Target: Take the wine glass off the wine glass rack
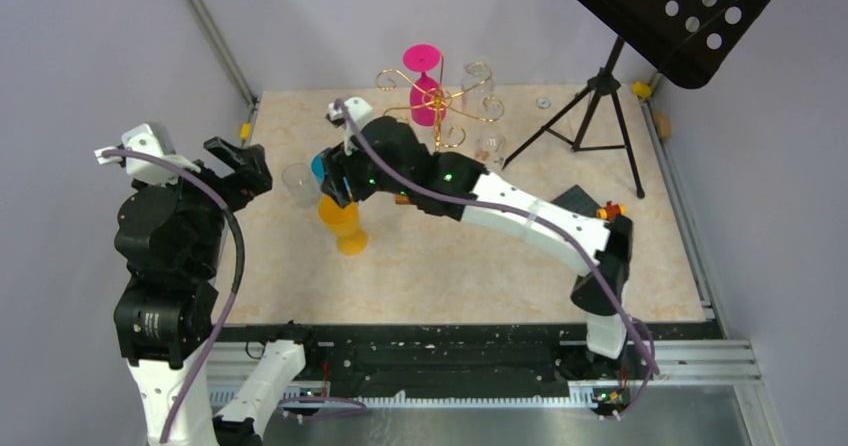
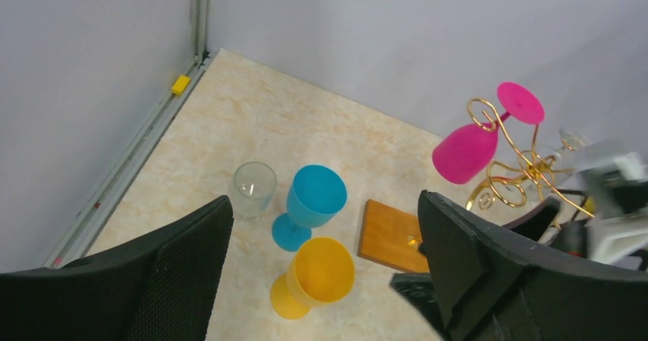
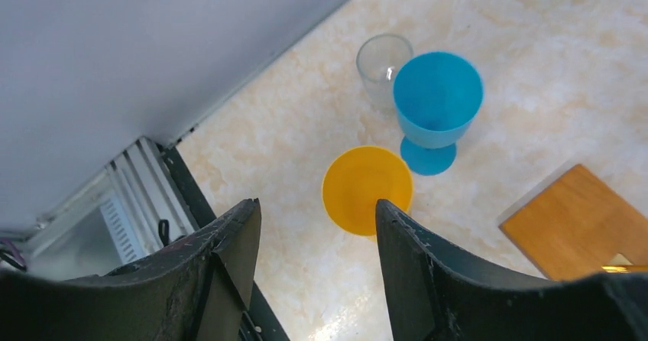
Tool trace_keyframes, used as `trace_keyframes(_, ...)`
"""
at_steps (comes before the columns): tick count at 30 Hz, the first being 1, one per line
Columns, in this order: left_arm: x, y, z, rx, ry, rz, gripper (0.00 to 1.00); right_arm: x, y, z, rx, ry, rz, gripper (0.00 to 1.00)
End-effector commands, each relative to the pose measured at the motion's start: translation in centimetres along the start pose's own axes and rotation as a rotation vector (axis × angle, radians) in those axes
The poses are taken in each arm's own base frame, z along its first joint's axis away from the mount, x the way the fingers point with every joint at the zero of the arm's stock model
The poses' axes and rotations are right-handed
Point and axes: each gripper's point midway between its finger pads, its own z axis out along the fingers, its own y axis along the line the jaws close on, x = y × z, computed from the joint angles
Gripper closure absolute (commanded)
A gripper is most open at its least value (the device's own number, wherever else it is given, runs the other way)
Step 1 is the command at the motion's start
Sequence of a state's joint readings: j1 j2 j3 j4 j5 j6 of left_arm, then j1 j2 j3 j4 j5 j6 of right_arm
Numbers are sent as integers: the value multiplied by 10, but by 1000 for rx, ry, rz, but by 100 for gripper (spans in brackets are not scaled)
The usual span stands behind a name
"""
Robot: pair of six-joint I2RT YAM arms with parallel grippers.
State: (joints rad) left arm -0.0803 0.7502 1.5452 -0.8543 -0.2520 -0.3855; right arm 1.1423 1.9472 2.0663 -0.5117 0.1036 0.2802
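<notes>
The gold wire wine glass rack (image 1: 447, 106) stands at the back of the table on its wooden base (image 2: 390, 234). A pink wine glass (image 1: 428, 91) hangs upside down on it, and clear glasses (image 1: 478, 74) hang on its right side. A yellow wine glass (image 1: 345, 224) stands upright on the table, just beside a blue wine glass (image 2: 315, 199). My right gripper (image 3: 315, 207) hovers above the yellow glass, open, with nothing between its fingers. My left gripper (image 1: 240, 161) is raised at the left side, wide open and holding nothing.
A clear tumbler (image 1: 298, 182) stands left of the blue glass. A black tripod music stand (image 1: 600, 106) fills the back right corner. Walls close off the left and the back. A yellow block (image 2: 181, 84) sits on the left rail.
</notes>
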Motion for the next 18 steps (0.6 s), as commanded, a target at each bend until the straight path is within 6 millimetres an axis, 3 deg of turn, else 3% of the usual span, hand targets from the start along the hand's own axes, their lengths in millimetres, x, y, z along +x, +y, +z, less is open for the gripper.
trace_keyframes(1, -2, -29, -3, 164, 5, 20, 6, -71, -5, -67, -9, -210, 48, 42)
trace_keyframes(5, 10, -56, -5, 323, 52, 41, 8, -94, -35, -119, 86, -304, 60, 44)
trace_keyframes(10, 16, -75, -7, 436, 81, 46, 8, -116, -90, -191, 270, -442, 110, 44)
trace_keyframes(14, 22, -84, -6, 494, 104, 40, 8, -113, -148, -218, 372, -473, 188, 39)
trace_keyframes(18, 29, -87, -4, 512, 126, 35, 7, -102, -201, -234, 487, -465, 255, 38)
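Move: The emptied right hand's likely next thing, the clear wine glass hanging on the rack's right side, is about 25 cm to its right, 14 cm ahead and 5 cm lower. The rack's post stands 10 cm left of that glass, the second clear glass hangs 8 cm beyond it, and the pink glass 13 cm left and 9 cm farther out. The yellow glass stands 20 cm below the hand, slightly ahead and left. From the left hand the right-side clear glass is roughly 18 cm ahead, 38 cm right, 19 cm lower. The right hand, already clear of the standing yellow glass, sweeps about 25 cm to the right towards the rack's right side while climbing some 15 cm, reaching forward a little late on as its half-open fingers swing clockwise and come up nearly level. Meanwhile the left hand, empty and wide open, slides about 8 cm to the right and turns some 25 degrees clockwise towards the rack. ##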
